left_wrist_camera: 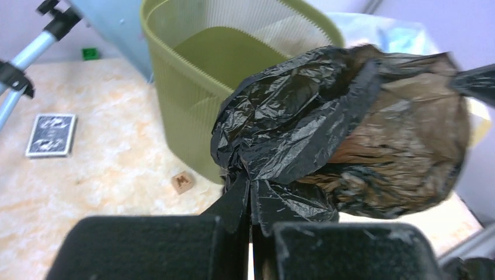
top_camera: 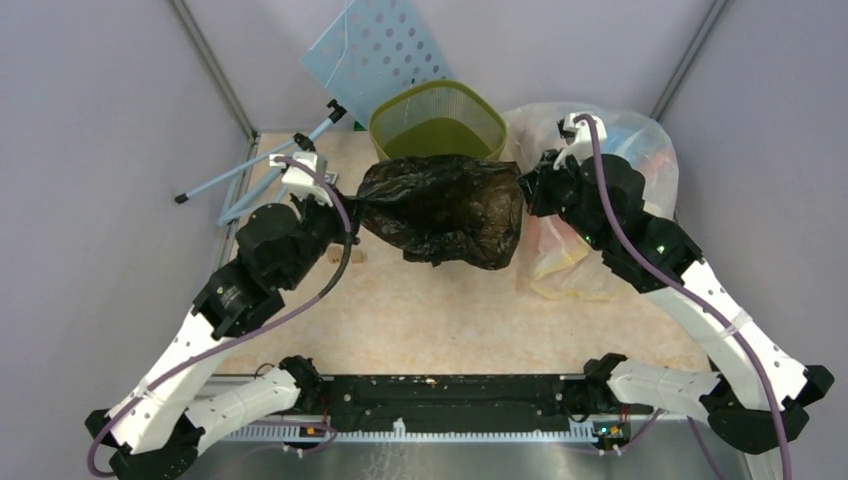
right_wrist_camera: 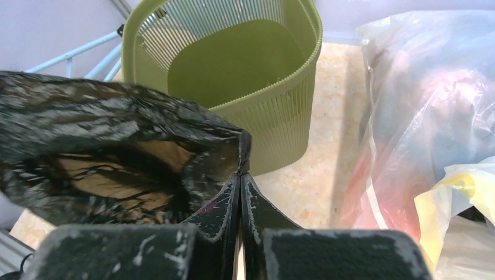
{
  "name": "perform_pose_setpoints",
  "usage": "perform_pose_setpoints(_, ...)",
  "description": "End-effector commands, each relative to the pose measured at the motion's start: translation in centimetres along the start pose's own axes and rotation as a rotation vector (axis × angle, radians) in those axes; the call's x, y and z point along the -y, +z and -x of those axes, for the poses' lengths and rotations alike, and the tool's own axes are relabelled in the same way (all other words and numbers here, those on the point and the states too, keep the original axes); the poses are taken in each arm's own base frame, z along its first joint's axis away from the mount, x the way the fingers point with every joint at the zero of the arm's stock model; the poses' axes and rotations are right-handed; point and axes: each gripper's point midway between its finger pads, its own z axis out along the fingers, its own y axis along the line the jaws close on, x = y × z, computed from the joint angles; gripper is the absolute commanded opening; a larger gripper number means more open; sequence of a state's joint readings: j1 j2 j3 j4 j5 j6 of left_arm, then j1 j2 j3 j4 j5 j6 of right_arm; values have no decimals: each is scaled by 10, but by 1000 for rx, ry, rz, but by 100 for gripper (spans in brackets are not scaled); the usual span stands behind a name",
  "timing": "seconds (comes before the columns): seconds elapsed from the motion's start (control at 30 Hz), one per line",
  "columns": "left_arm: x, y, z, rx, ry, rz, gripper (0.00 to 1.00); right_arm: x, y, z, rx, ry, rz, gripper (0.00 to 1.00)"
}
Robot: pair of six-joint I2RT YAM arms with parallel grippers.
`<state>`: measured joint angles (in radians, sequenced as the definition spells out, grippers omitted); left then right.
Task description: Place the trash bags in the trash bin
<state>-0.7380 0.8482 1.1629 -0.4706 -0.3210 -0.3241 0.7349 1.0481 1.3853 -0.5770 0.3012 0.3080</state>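
Note:
The black crinkled trash bag (top_camera: 445,208) hangs stretched between my two grippers, just in front of the olive-green trash bin (top_camera: 437,117). My left gripper (top_camera: 352,215) is shut on the bag's left edge (left_wrist_camera: 248,175). On the right edge (right_wrist_camera: 242,154), my right gripper (top_camera: 527,190) is shut too. The bag's mouth sags partly open toward the right wrist camera (right_wrist_camera: 117,169). The bin (left_wrist_camera: 198,70) stands upright, and nothing shows inside it (right_wrist_camera: 233,64).
A clear bag of colourful rubbish (top_camera: 600,170) lies right of the bin, under my right arm. A pale blue perforated board (top_camera: 375,50) leans at the back. A blue-grey tripod (top_camera: 260,165) lies at left. A card deck (left_wrist_camera: 51,134) and a small wooden cube (left_wrist_camera: 183,182) rest on the table.

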Motion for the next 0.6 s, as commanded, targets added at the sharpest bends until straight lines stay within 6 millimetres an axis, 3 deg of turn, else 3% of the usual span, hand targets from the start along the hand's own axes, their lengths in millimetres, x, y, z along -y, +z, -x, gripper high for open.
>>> perform_pose_setpoints(0.0, 22, -6, -12, -104, 41, -131, 0, 12, 4, -18, -37, -2, -56, 0)
perform_pose_setpoints(0.1, 26, 1, -27, -164, 56, -147, 0, 27, 9, -57, -110, 5, -116, 0)
perform_pose_setpoints(0.3, 48, 13, -41, -247, 56, -238, 1, 25, 10, -126, -234, 70, -33, 0)
perform_pose_setpoints(0.37, 60, 17, -47, -279, 53, -296, 1, 24, 8, -141, -252, 78, -12, 7)
perform_pose_setpoints(0.4, 63, 21, -50, -292, 54, -307, 1, 25, 7, -146, -260, 74, -4, 16)
perform_pose_setpoints(0.5, 69, 33, -53, -304, 57, -322, 1, 23, 2, -151, -256, 51, 37, 59)
perform_pose_setpoints(0.57, 75, 40, -57, -315, 57, -343, 1, 19, -4, -152, -234, 36, 89, 75)
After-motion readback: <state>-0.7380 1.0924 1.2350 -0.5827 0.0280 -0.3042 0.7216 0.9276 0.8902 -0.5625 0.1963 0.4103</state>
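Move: Between the two shut grippers hangs the black trash bag, its middle some 12 cm right of the left hand and 8 cm lower. The trash bin's middle lies about 15 cm ahead of the left hand, 12 cm right and 22 cm down; from the right hand, 13 cm ahead, 12 cm left. The lettered block sits 8 cm ahead and 4 cm right of the left hand, on the table. The clear bag lies 15 cm ahead of the right hand and 16 cm right. Sinking about 18 cm in front of the bin, the right hand eases back some 4 cm, tips its fingers further down and spreads them at the end, letting its corner of the black bag out of the pinch. The left hand keeps its shut grip, rises slightly, then swings right and down, each by 7 or 8 cm, turning about 20 degrees clockwise. ##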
